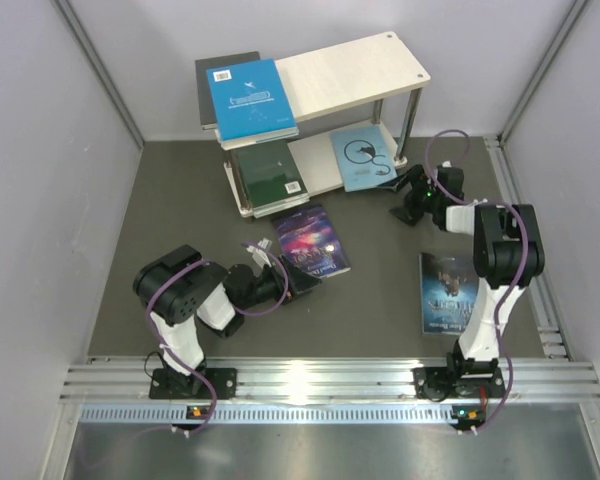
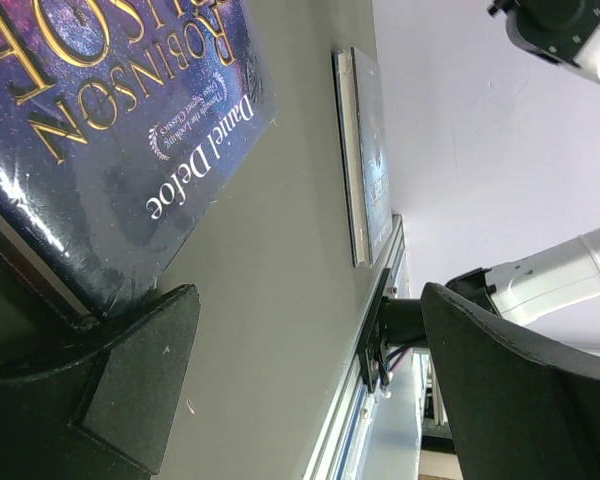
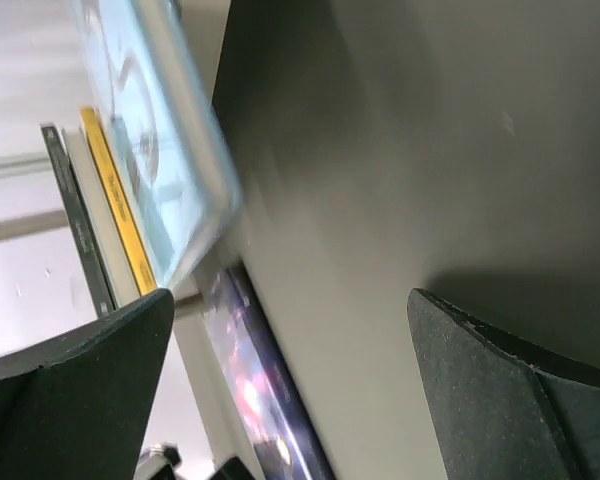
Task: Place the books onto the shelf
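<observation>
The shelf stands at the back. A bright blue book lies on a dark one on its top board. Dark green books and a light blue book lie on the lower board. A purple starry book lies flat on the table, and in the left wrist view this purple book has its near corner beside one finger. My left gripper is open with nothing between its tips. My right gripper is open and empty, low beside the light blue book. A dark blue book lies by the right arm.
The grey mat is walled in by white panels at the left, back and right. An aluminium rail runs along the near edge by both arm bases. A yellow spine shows among the shelved books in the right wrist view.
</observation>
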Motion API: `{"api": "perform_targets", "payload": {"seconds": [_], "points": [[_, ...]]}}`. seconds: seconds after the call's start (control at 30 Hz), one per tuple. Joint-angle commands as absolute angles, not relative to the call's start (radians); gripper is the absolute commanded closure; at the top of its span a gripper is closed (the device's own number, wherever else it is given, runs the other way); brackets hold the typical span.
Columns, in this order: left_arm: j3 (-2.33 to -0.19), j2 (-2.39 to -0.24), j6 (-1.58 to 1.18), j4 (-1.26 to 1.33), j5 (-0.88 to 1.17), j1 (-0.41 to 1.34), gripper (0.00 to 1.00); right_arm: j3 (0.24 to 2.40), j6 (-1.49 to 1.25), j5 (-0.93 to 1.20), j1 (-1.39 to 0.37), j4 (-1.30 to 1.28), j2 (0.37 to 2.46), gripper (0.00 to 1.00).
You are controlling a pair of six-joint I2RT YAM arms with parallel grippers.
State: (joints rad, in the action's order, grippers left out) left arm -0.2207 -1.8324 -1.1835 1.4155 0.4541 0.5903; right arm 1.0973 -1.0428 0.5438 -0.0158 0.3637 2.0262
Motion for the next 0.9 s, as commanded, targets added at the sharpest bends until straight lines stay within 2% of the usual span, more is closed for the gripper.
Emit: {"api": "perform_targets", "payload": {"seconds": [0.0, 0.1, 0.2, 0.33, 0.37, 0.47, 0.5, 0.57, 0.87], "points": [[-0.196, -1.83, -1.16, 1.695, 0.411, 0.575, 0.01, 1.023, -0.927, 0.492, -0.008, 0.259, 1.898, 0.0], [-0.187, -1.787, -1.161, 1.663, 0.417, 0.571, 0.01, 0.913, -0.91, 0.502, -0.012, 0.293, 1.816, 0.0], [-0.21, -1.671, -1.134, 1.414, 0.391, 0.561, 0.01, 0.841, -0.878, 0.509, -0.044, 0.313, 1.752, 0.0], [-0.351, -1.433, -0.985, 0.761, 0.261, 0.564, 0.01, 0.805, -0.844, 0.537, -0.086, 0.35, 1.755, 0.0], [-0.394, -1.346, -0.907, 0.46, 0.215, 0.565, 0.01, 0.81, -0.841, 0.538, -0.103, 0.354, 1.764, 0.0], [-0.535, -1.258, -0.806, 0.173, -0.001, 0.565, 0.01, 0.828, -0.839, 0.551, -0.145, 0.394, 1.811, 0.0], [-0.582, -1.256, -0.783, 0.064, -0.071, 0.561, 0.01, 0.837, -0.839, 0.549, -0.162, 0.396, 1.825, 0.0], [-0.621, -1.285, -0.746, 0.003, -0.144, 0.548, 0.01, 0.877, -0.835, 0.546, -0.21, 0.393, 1.865, 0.0], [-0.872, -1.655, -0.758, -0.207, -0.111, 0.494, 0.01, 1.049, -0.736, 0.525, -0.325, 0.259, 2.0, 0.0]]}}
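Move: The purple book lies flat with its middle some 10 cm ahead of the left hand and about 1 cm to its right, roughly 4 cm lower; the green book on the lower shelf stands about 24 cm ahead and 9 cm left of that hand. From the right hand the purple book is about 11 cm back and 20 cm to the left, some 4 cm lower, and the light-blue book on the shelf is about 9 cm ahead and 8 cm left. The left hand lifts some 8 cm while going forward, then swings left and drops to finish beside the purple book's left edge, about 10 cm farther out and 10 cm farther left than it began and a little lower, its wrist rolling by around 50 degrees so that the open fingers point forward and steeply down. The right hand first draws back from the light-blue book and the shelf, then sweeps left at nearly constant height towards the purple book's right side, turning counter-clockwise with its fingers wide open; no touch on the purple book can be made out from either hand. ##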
